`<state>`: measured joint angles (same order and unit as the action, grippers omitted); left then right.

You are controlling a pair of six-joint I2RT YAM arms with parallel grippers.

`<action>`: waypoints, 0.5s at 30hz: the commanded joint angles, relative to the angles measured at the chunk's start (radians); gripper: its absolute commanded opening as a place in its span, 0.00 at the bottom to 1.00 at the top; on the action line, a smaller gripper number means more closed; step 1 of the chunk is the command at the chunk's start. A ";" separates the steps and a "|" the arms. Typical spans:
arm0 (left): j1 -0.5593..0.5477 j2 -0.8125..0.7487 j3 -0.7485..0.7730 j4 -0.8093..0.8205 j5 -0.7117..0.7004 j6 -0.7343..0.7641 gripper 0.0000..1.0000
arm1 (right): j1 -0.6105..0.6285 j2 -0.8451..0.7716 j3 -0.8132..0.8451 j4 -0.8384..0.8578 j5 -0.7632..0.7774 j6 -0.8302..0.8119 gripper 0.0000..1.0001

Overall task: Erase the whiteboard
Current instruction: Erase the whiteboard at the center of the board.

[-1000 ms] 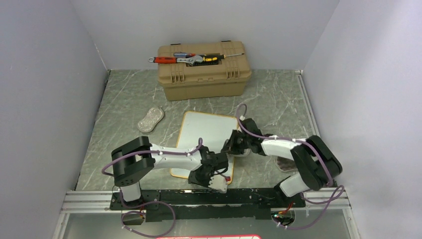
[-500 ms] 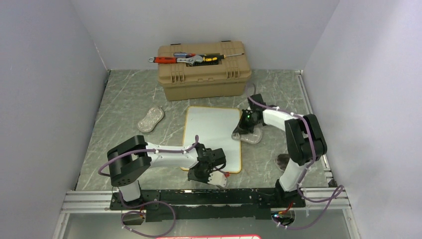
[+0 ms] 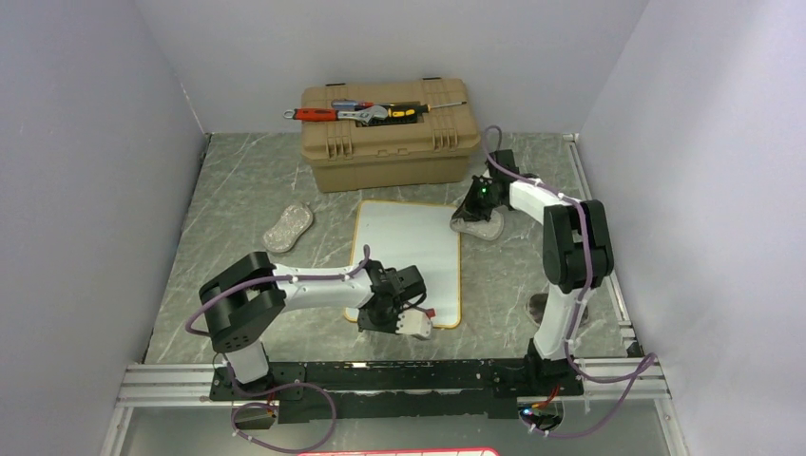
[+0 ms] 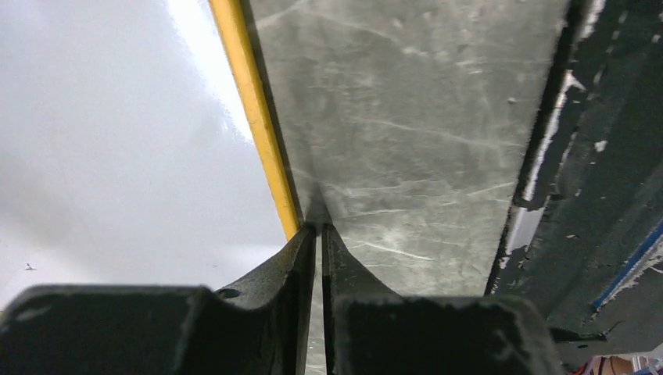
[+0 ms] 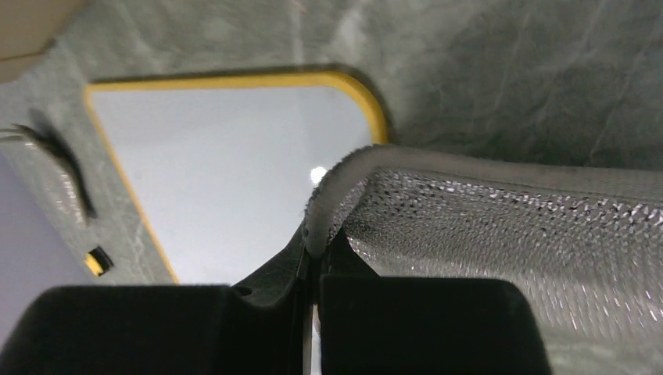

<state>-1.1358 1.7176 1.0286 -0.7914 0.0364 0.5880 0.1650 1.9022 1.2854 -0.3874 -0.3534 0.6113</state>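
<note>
The whiteboard lies flat mid-table, a plain white face inside a yellow rim. My left gripper is low at its near edge. In the left wrist view its fingertips meet right at the yellow rim, shut to a thin slit with nothing seen between them. My right gripper is by the board's far right corner, shut on the edge of a grey mesh scrub pad. In the right wrist view the pad curls up from the jaws, with the whiteboard beyond.
A tan toolbox stands at the back with hand tools on its lid. A second grey pad lies left of the board. Pale walls close in the left, right and back. A metal rail runs along the near edge.
My right gripper carried the pad from the board's right edge up past its far right corner. The board swung from tilted to straighter. My left gripper's jaws narrowed and it shifted slightly toward the back.
</note>
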 commanded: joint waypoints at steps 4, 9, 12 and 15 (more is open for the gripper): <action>0.056 0.104 0.025 0.099 -0.011 0.029 0.16 | 0.001 0.052 -0.112 0.028 0.002 -0.011 0.00; 0.085 0.172 0.051 0.090 0.019 0.010 0.15 | 0.006 -0.019 -0.270 0.052 0.014 -0.004 0.00; 0.088 0.182 0.055 0.097 0.035 -0.001 0.15 | 0.018 -0.120 -0.399 0.079 0.003 0.014 0.00; 0.088 0.189 0.055 0.102 0.041 -0.008 0.15 | 0.036 -0.254 -0.541 0.089 -0.010 0.039 0.00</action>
<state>-1.0664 1.8118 1.1282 -0.8658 0.0803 0.5709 0.1730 1.7596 0.9230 -0.1867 -0.3866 0.6418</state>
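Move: The right hand holds the left end of the grey eraser up near the whiteboard's far-right corner, with the eraser's middle some 5 cm to its right and 1 cm back. The whiteboard's middle lies about 9 cm back, 10 cm left and 5 cm down, and the toolbox about 17 cm ahead and 14 cm left. From the left hand, at the whiteboard's near edge, the board's middle is some 14 cm ahead and 9 cm right; the grey pad is 23 cm ahead and 16 cm left. The right hand keeps its pinch on the eraser and first drops it about 4 cm at the board's far-right corner, then draws it some 6 cm back towards the base at that low height, the eraser's left end along the board's right edge and most of its length out over the table. Meanwhile the left hand, upright with its fingers nearly shut, eases about 1 cm forward against the board's near edge and then all but stops there, turning slightly counter-clockwise. ##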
